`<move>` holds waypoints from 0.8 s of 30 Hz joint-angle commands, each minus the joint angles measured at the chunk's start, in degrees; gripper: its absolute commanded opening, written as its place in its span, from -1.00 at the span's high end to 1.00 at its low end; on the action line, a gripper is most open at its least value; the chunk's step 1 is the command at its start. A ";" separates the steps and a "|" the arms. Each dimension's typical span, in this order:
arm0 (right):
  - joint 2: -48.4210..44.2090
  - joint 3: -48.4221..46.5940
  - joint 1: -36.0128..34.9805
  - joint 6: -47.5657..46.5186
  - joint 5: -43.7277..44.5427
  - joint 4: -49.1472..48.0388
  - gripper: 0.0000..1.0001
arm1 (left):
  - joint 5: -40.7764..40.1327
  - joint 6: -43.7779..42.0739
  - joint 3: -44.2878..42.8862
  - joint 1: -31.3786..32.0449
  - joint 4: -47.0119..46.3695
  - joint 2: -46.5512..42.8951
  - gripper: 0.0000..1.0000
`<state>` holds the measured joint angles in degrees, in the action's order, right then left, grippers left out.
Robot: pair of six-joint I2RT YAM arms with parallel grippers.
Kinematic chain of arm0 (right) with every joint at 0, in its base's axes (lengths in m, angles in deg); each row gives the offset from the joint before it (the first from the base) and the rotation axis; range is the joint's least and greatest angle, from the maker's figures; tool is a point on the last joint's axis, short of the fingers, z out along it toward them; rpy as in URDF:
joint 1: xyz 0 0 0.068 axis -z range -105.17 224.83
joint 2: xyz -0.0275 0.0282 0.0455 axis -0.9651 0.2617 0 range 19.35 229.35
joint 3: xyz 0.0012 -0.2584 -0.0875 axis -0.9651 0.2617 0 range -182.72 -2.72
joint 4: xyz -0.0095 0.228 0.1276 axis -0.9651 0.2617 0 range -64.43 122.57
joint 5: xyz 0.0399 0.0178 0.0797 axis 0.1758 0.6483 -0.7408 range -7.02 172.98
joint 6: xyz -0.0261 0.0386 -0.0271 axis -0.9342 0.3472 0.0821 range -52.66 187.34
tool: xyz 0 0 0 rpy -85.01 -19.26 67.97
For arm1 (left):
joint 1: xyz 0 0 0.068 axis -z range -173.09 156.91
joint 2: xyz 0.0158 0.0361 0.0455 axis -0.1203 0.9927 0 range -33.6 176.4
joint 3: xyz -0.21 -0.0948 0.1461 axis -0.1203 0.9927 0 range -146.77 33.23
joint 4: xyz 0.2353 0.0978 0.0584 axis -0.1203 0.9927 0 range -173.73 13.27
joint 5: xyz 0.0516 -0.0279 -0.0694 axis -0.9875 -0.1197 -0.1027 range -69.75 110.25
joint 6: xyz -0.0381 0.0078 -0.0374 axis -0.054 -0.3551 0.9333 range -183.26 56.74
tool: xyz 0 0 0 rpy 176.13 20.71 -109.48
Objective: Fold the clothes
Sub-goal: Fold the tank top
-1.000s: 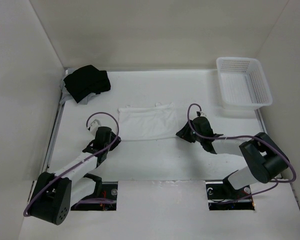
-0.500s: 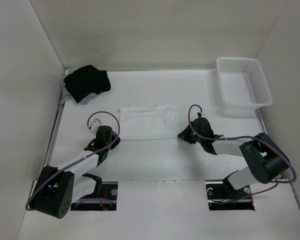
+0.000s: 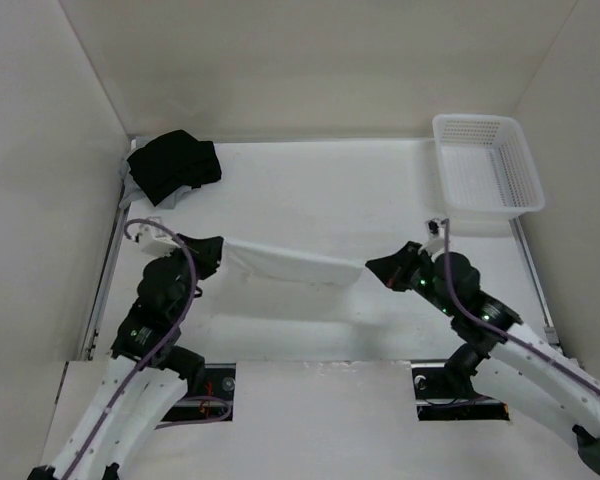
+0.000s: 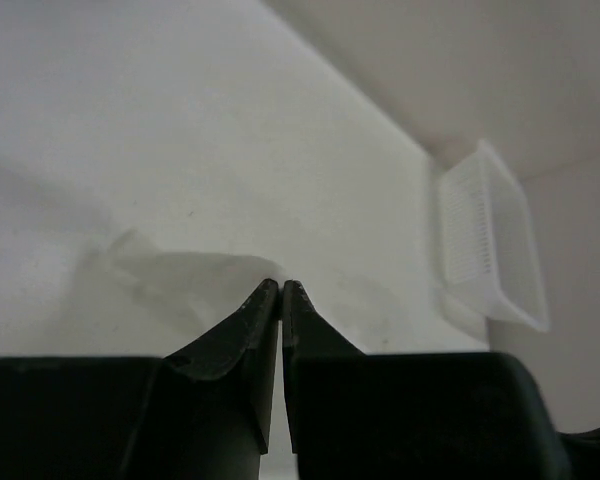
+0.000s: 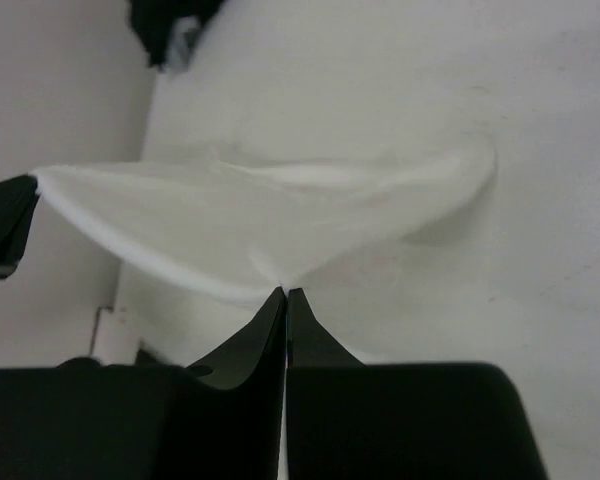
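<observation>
The clothes (image 3: 290, 264), one thin white garment, hang off the table as a sagging band stretched between my two grippers. My left gripper (image 3: 218, 252) is shut on its left end and my right gripper (image 3: 373, 266) is shut on its right end. In the right wrist view the garment (image 5: 260, 215) spreads wide in front of the shut right gripper (image 5: 285, 291), pinched at its near edge. In the left wrist view the left gripper (image 4: 281, 285) has its jaws pressed together; the pinched fabric barely shows there.
A white plastic basket (image 3: 485, 165) stands at the back right, also in the left wrist view as the basket (image 4: 485, 240). A black cloth bundle (image 3: 175, 165) lies at the back left corner. White walls enclose the table on three sides.
Both grippers shut on the garment's near corners, then lifted almost straight up. The garment, flat on the table before, now hangs stretched between them.
</observation>
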<state>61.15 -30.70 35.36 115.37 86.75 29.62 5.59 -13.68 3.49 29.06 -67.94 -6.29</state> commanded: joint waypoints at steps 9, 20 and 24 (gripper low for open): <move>-12.63 -15.52 -9.18 -0.83 6.78 25.83 0.95 | -3.54 -1.86 -13.08 6.45 14.09 -4.03 0.92; 16.35 -6.90 11.89 -3.91 -10.17 -1.57 0.94 | 3.57 -4.67 -1.55 -3.19 -14.26 25.55 0.89; 29.63 -13.30 15.16 -4.70 -11.59 -6.86 0.94 | 6.92 -2.31 -4.80 -7.86 -26.40 40.77 0.90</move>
<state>86.28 -38.51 49.22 112.33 78.64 33.77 9.37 -16.54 1.37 23.40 -78.94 29.25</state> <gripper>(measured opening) 0.032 0.054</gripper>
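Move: My two hands already hold the folded tank top by its upper corners, some 33 cm apart. Its middle hangs about 16 cm to my left hand's right, 2 cm back and 9 cm below; from my right hand it is 16 cm left, 1 cm forward and 6 cm below. The black garment lies roughly 30 cm ahead of my left hand, 17 cm left and 17 cm below; the white basket stands about 33 cm ahead of my right hand, 31 cm right and 11 cm below. I carry on lifting with both hands for another 10 to 13 cm, drawing back about 5 cm, then reverse and swing the tank top forward and down, dropping some 21 cm from the peak while reaching 10 cm outward towards the table. My fingertips tip down about 30 degrees on the way, and my grippers stay shut on both corners. ##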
